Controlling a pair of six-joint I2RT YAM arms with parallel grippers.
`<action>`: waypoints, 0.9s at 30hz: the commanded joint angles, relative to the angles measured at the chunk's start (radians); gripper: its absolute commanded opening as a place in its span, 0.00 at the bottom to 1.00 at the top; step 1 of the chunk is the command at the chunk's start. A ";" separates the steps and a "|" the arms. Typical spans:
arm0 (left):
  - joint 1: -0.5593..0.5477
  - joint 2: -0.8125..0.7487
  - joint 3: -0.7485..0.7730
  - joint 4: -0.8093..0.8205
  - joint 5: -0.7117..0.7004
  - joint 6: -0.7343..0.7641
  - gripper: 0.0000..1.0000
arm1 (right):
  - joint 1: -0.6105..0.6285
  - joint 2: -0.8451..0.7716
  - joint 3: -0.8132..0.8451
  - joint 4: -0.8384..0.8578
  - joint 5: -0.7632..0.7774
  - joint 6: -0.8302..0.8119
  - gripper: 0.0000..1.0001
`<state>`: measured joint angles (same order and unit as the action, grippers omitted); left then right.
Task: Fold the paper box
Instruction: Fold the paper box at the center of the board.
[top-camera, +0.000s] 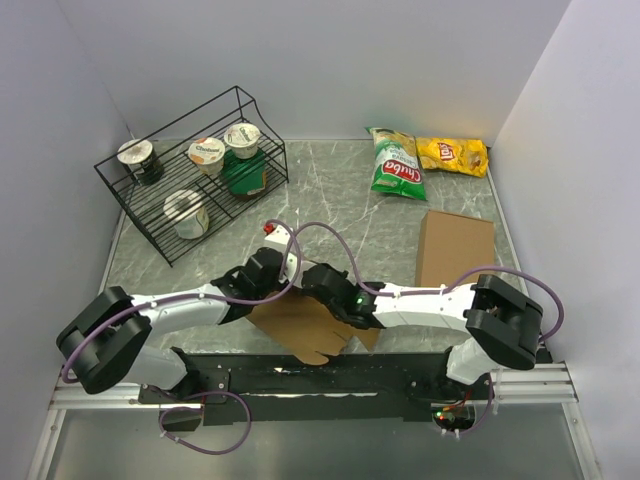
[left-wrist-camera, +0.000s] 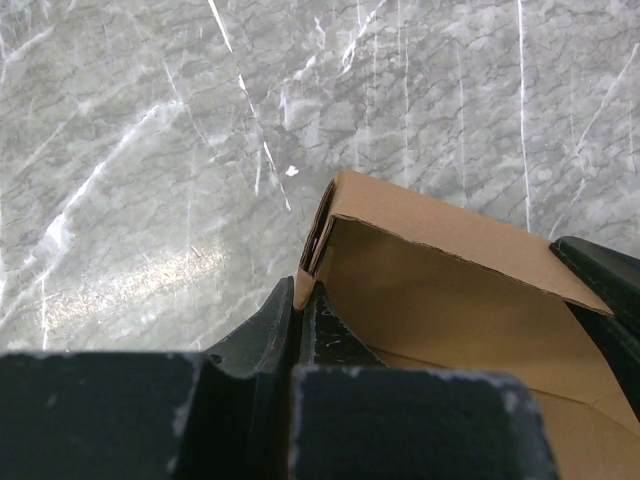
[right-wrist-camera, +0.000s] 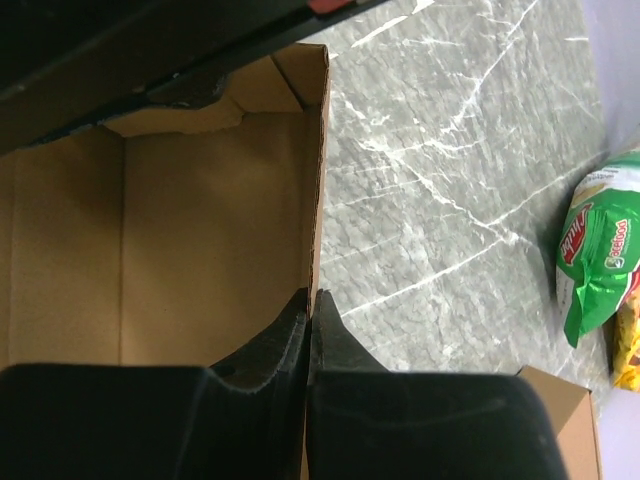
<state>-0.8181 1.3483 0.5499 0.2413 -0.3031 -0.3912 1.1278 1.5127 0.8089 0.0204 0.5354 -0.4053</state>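
The paper box (top-camera: 310, 328) is a brown cardboard blank lying near the front edge of the table between the two arms, with walls partly raised. In the left wrist view my left gripper (left-wrist-camera: 303, 290) is shut on the corner of a raised wall of the paper box (left-wrist-camera: 440, 290). My right gripper (right-wrist-camera: 312, 297) is shut on the thin edge of another upright wall of the paper box (right-wrist-camera: 210, 220). In the top view the left gripper (top-camera: 262, 272) and the right gripper (top-camera: 322, 282) meet over the far side of the box.
A plain brown cardboard slab (top-camera: 455, 247) lies to the right. A green chip bag (top-camera: 395, 163) and a yellow one (top-camera: 452, 154) lie at the back right. A black wire rack (top-camera: 192, 185) with several cups stands at the back left.
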 joint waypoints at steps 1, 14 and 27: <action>-0.019 0.025 0.021 -0.018 -0.166 -0.023 0.01 | 0.020 -0.017 -0.017 -0.024 0.043 -0.003 0.00; -0.021 0.009 -0.047 0.105 -0.053 -0.106 0.46 | 0.018 -0.036 -0.033 0.007 0.043 -0.018 0.00; -0.019 -0.040 -0.099 0.180 -0.024 -0.135 0.83 | 0.017 -0.040 -0.030 -0.016 0.061 -0.001 0.00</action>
<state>-0.8288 1.3506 0.4732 0.3580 -0.3359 -0.5045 1.1431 1.5002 0.7795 0.0277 0.5774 -0.4202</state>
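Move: The left gripper already pinches the corner of the paper box right between its pads. From it, the middle of the box floor lies about 8 cm back, 5 cm to the right and 5 cm down. The far wall's top edge, pinched by the right gripper, is roughly 8 cm to its right, 3 cm back and perhaps 1 cm higher; that puts the corner some 8 cm left and 3 cm ahead of the right hand, about 1 cm lower. Open the left gripper wide to let go of the box corner, almost in place: sink by under 1 cm as the fingers part and roll the wrist some 5 degrees, left side down. Keep the right gripper shut on the far wall's top edge and ease it about 1 cm to the right. ##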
